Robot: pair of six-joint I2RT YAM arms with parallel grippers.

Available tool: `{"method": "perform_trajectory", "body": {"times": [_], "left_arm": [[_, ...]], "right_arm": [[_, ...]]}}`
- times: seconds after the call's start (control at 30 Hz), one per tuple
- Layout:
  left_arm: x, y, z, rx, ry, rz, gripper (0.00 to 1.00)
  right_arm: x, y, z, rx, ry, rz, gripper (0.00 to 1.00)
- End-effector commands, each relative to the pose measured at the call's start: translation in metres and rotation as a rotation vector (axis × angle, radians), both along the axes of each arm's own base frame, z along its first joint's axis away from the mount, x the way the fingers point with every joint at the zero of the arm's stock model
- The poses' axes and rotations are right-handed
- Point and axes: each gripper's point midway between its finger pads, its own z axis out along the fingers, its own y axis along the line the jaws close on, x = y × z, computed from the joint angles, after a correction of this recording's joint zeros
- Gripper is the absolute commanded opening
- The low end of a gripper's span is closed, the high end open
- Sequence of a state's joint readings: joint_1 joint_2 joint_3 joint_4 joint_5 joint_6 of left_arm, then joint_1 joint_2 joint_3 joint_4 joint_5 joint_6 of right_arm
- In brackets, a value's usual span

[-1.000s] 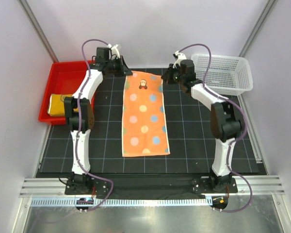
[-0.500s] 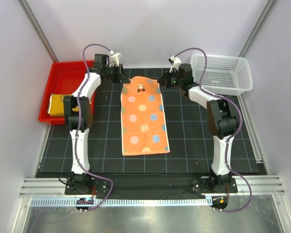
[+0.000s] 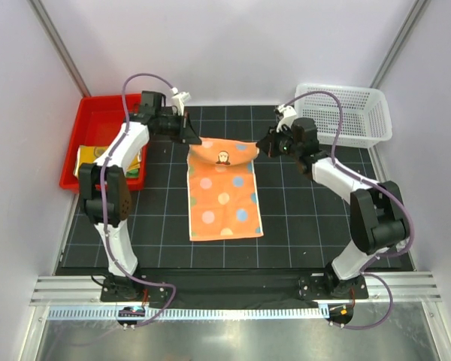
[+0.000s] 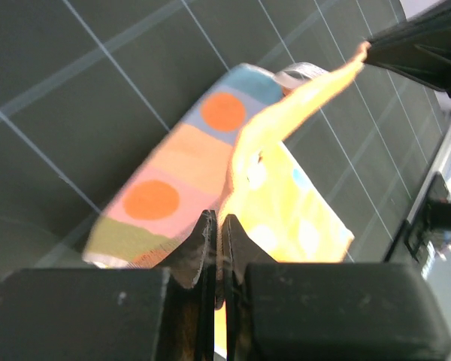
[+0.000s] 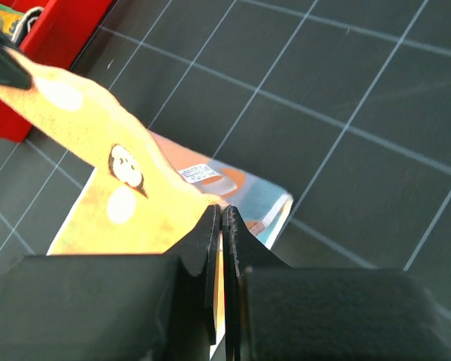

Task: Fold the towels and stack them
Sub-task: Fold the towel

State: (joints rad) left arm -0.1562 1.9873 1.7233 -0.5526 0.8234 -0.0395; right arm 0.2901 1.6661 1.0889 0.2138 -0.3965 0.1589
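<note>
The orange polka-dot towel (image 3: 224, 197) lies lengthwise on the black mat, its far edge lifted off the mat and hanging between both grippers, cartoon figure (image 3: 224, 157) facing up. My left gripper (image 3: 189, 138) is shut on the far left corner (image 4: 233, 180). My right gripper (image 3: 260, 147) is shut on the far right corner (image 5: 203, 197). In the wrist views the pastel-blocked underside (image 4: 173, 173) shows beneath the raised edge, with a white label (image 5: 198, 174). A folded yellow-orange towel (image 3: 90, 159) rests in the red tray (image 3: 98, 120), partly behind my left arm.
The white mesh basket (image 3: 351, 113) stands at the back right, just behind my right arm. The red tray sits on the mat's back left corner. Grey walls close in on both sides and the back. A metal rail runs along the near edge.
Both grippers have lifted the towel's far edge and carried it toward me. The towel's flat part on the mat is shorter now, and the cartoon figure sits on the raised, sagging edge.
</note>
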Motion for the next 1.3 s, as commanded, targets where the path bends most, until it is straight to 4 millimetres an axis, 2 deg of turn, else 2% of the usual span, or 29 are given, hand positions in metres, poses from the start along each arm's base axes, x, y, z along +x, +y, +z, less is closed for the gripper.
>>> {"method": "perform_trajectory", "body": {"times": [0.0, 0.03, 0.1, 0.13, 0.2, 0.23, 0.27, 0.3, 0.37, 0.4, 0.43, 0.57, 0.7, 0.9, 1.0, 1.13, 1.27], "left_arm": [[-0.032, -0.005, 0.005, 0.024, 0.001, -0.037, 0.0], [-0.039, -0.004, 0.01, 0.028, -0.006, -0.036, 0.0], [-0.052, -0.003, 0.0, 0.048, 0.025, -0.031, 0.0], [-0.057, -0.002, 0.007, 0.049, 0.009, -0.029, 0.0], [-0.066, 0.0, -0.003, 0.07, 0.03, -0.023, 0.0], [-0.07, 0.0, 0.001, 0.077, 0.016, -0.016, 0.0], [-0.079, -0.003, -0.009, 0.092, 0.045, -0.015, 0.0], [-0.083, -0.002, -0.014, 0.112, 0.047, -0.002, 0.0], [-0.092, -0.011, -0.012, 0.108, 0.034, -0.001, 0.0], [-0.101, -0.012, -0.022, 0.111, 0.059, 0.0, 0.0], [-0.1, -0.013, -0.024, 0.116, 0.05, 0.015, 0.0], [-0.113, -0.011, -0.037, 0.153, 0.054, 0.062, 0.0], [-0.117, -0.006, -0.034, 0.192, 0.02, 0.108, 0.0], [-0.135, 0.0, -0.031, 0.21, 0.017, 0.125, 0.0], [-0.142, 0.003, -0.031, 0.223, 0.015, 0.131, 0.0], [-0.153, 0.002, -0.028, 0.224, 0.017, 0.122, 0.0], [-0.169, 0.001, -0.038, 0.232, 0.061, 0.104, 0.0]], "right_arm": [[-0.022, 0.003, 0.014, 0.025, -0.034, -0.008, 0.01], [-0.028, 0.003, 0.012, 0.034, -0.023, -0.012, 0.01], [-0.041, 0.002, 0.012, 0.043, -0.025, -0.017, 0.01], [-0.046, 0.003, 0.013, 0.048, -0.022, -0.016, 0.01], [-0.055, 0.002, 0.008, 0.041, -0.009, -0.022, 0.01], [-0.061, 0.003, 0.01, 0.04, -0.005, -0.02, 0.01], [-0.064, 0.001, 0.008, 0.036, 0.008, -0.035, 0.01], [-0.07, -0.001, -0.001, 0.026, 0.03, -0.042, 0.01], [-0.083, -0.002, 0.002, 0.037, 0.036, -0.047, 0.01], [-0.092, -0.004, -0.006, 0.037, 0.05, -0.047, 0.01], [-0.097, -0.003, -0.001, 0.047, 0.038, -0.04, 0.01], [-0.114, -0.005, -0.015, 0.029, 0.097, -0.034, 0.01], [-0.127, -0.005, -0.019, 0.055, 0.128, -0.031, 0.01], [-0.147, -0.002, -0.022, 0.054, 0.154, -0.011, 0.01], [-0.152, -0.004, -0.017, 0.057, 0.14, -0.012, 0.01], [-0.158, -0.005, -0.022, 0.054, 0.158, -0.005, 0.01], [-0.169, 0.001, -0.033, 0.062, 0.198, 0.015, 0.01]]}}
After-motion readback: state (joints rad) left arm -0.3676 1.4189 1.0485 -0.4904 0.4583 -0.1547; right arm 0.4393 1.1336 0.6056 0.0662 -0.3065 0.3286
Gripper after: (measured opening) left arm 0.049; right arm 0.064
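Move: The left fingers hold the orange towel's far-left corner in the air, and the towel's near-left corner lies about 29 cm back, 2 cm left and 12 cm below them; the yellow towel in the red bin is some 30 cm left, 3 cm back and 9 cm lower. The right hand holds the far-right corner; from it the near-right corner lies about 29 cm back, 1 cm right and 12 cm below, the white basket some 17 cm ahead, 33 cm right and 8 cm lower. Both arms keep their shut pinch on the two corners and together draw the held edge back over the lying part of the towel towards its near edge, about 16 cm, quickly at first and slower later on. They sink 3 to 4 cm on the way, the left dipping to 6 cm before coming up a little, while both hands tip some 10 degrees more steeply down, with hardly any sideways travel. ##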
